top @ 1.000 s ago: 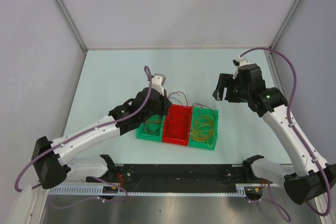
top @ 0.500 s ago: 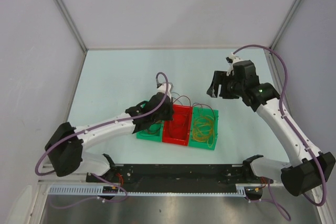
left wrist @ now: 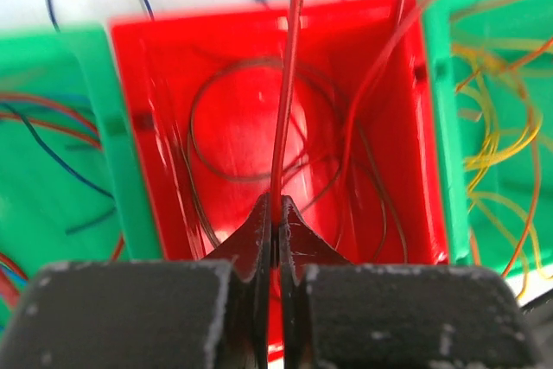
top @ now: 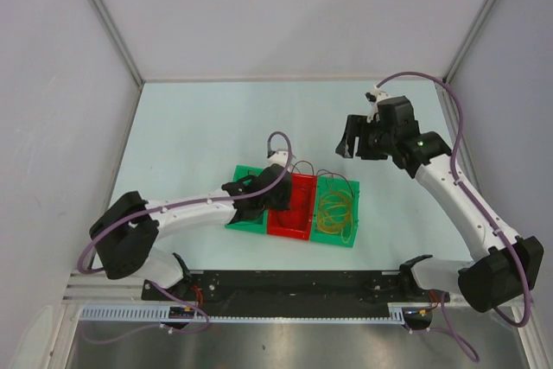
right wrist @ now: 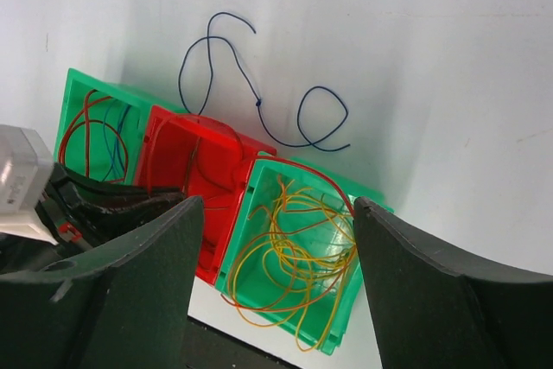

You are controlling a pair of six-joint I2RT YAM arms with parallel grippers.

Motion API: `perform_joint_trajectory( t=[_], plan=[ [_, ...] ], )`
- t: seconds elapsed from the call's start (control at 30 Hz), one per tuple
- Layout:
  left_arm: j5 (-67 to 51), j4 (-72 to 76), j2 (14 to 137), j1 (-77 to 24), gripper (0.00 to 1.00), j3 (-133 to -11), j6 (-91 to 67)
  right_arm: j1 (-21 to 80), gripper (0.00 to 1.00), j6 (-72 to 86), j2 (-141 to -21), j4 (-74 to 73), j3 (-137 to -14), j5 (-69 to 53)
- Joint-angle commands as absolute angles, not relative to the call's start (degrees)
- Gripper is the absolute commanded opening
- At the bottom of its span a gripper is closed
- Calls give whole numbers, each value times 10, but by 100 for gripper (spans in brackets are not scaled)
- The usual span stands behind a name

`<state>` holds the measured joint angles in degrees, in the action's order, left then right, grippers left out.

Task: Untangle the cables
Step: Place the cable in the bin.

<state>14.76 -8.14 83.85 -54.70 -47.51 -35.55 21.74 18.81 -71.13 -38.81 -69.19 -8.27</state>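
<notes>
My left gripper is shut on a thin red cable that rises from its jaws over the red bin. In the top view this gripper sits low over the red bin. Yellow-orange cables lie coiled in the right green bin. A red cable arches over that bin's far rim. Red and blue cables lie in the left green bin. A loose blue cable lies on the table beyond the bins. My right gripper hangs open above the bins, holding nothing.
The three bins stand side by side near the table's front edge. Grey walls enclose the table on three sides. Purple hoses loop off both arms. A black rail runs along the front.
My left arm has moved down over the red bin, still gripping the red cable. My right gripper has drifted slightly left and its jaws have narrowed a little.
</notes>
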Motion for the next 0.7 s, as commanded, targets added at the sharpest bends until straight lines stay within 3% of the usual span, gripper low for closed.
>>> perform_joint_trajectory(
  t=[0.0, 0.17, 0.67],
  plan=[
    [167, -97, 831, -564, 8, -463, -390, 216, 74, 178, -716, -359, -692, -93],
    [190, -150, 811, -566, 42, -483, -389, 216, 74, 179, -718, -357, -693, -94],
    [199, -255, 734, -566, 74, -601, -339, 216, 75, 186, -702, -376, -704, -84]
  ],
)
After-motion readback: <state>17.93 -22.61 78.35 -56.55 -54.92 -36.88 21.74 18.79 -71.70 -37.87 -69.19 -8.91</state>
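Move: The left hand, still pinching the red cable, is low over the red bin, whose middle is about 3 cm to its right, 1 cm ahead and 5 cm below. The left green bin's middle is some 10 cm left and 3 cm ahead; the right green bin with the yellow cable is about 15 cm right and 1 cm back. Blue cable lies roughly 13 cm ahead, 3 cm right. From the right hand the red bin is some 19 cm left, 8 cm back and 19 cm below. Easing back and slightly down by a centimetre or so over the red bin, the left hand opens its shut fingers to about two-thirds and lets go of the red cable. It drifts about a centimetre left, then climbs away from the bin, rising some 6 cm from its lowest point and speeding up, the wrist hardly turning. ##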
